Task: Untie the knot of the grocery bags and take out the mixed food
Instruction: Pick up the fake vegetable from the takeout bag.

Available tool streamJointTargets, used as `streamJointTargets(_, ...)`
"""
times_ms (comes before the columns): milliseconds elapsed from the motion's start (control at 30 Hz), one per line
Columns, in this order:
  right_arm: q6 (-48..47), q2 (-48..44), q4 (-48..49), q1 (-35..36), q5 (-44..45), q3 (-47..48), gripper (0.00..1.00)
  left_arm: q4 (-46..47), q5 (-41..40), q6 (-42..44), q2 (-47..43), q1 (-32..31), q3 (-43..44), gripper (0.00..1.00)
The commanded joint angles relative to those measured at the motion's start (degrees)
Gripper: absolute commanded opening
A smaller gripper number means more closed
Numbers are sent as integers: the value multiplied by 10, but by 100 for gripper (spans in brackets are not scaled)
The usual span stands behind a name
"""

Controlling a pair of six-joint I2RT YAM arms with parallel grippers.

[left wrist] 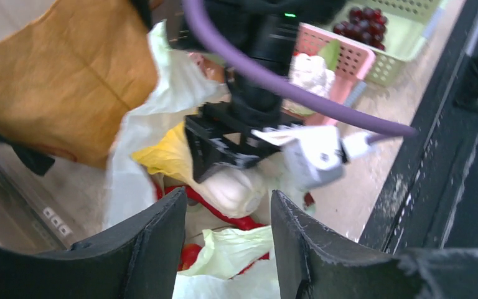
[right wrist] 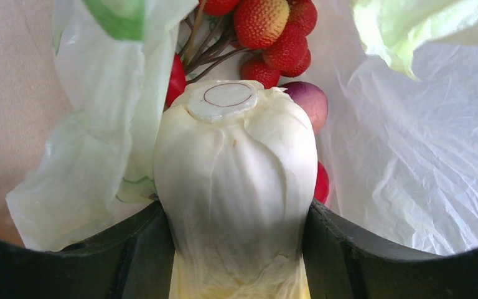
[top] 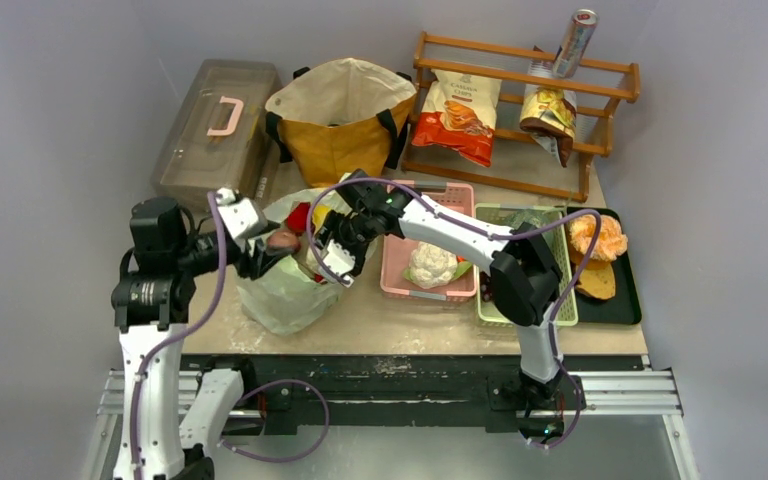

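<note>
The pale-green plastic bag (top: 282, 290) stands at the table's front left with its mouth gaping; the knot is not in view. My right gripper (top: 327, 256) reaches into that mouth and is shut on a yellow-white cabbage (right wrist: 236, 156), its fingers (right wrist: 131, 243) pressed against both sides. Red fruits (right wrist: 274, 31), a purple onion (right wrist: 309, 99) and a red chilli (left wrist: 224, 215) lie in the bag. My left gripper (left wrist: 228, 193) hovers open at the bag's left rim, over a loose plastic flap (left wrist: 230, 252). The mustard tote (top: 335, 150) stands behind.
A grey lidded box (top: 205, 130) sits at the back left. A pink basket (top: 440, 187) holds cauliflower, and beside it are a green basket (top: 510, 322) with grapes (left wrist: 361, 25) and a black tray (top: 632, 290). A wooden rack (top: 520, 75) carries chip bags and a can.
</note>
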Motion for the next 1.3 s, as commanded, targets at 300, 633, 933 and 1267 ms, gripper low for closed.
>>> streamJointTargets(300,193,-13,100,-9,-85,18,0,-170,45,350,-12,3,-47,56)
streamJointTargets(633,344,-27,178,-41,-132,18,0,-168,-27,395,26,4,-101,5)
streamJointTargets(933,439,-47,260,-74,-160,-1,0,-193,-64,439,8,15,-158,0)
streamJointTargets(1267,570,-70,357,-88,-174,-41,2,-182,-14,380,0,32,-133,1)
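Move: The right hand already grips the cabbage inside the grocery bag, whose middle lies about 5 cm left, 4 cm back and 8 cm below it; the pink basket is some 22 cm to its right, level with it and 11 cm lower. From the open left hand, the bag's near-left rim is roughly 3 cm back, 1 cm left and 11 cm below, and the cabbage about 5 cm ahead, 7 cm right and 15 cm below. Right hand lifts the still-gripped cabbage about 9 cm and forward; left sinks 16 cm, closing on bag rim. ##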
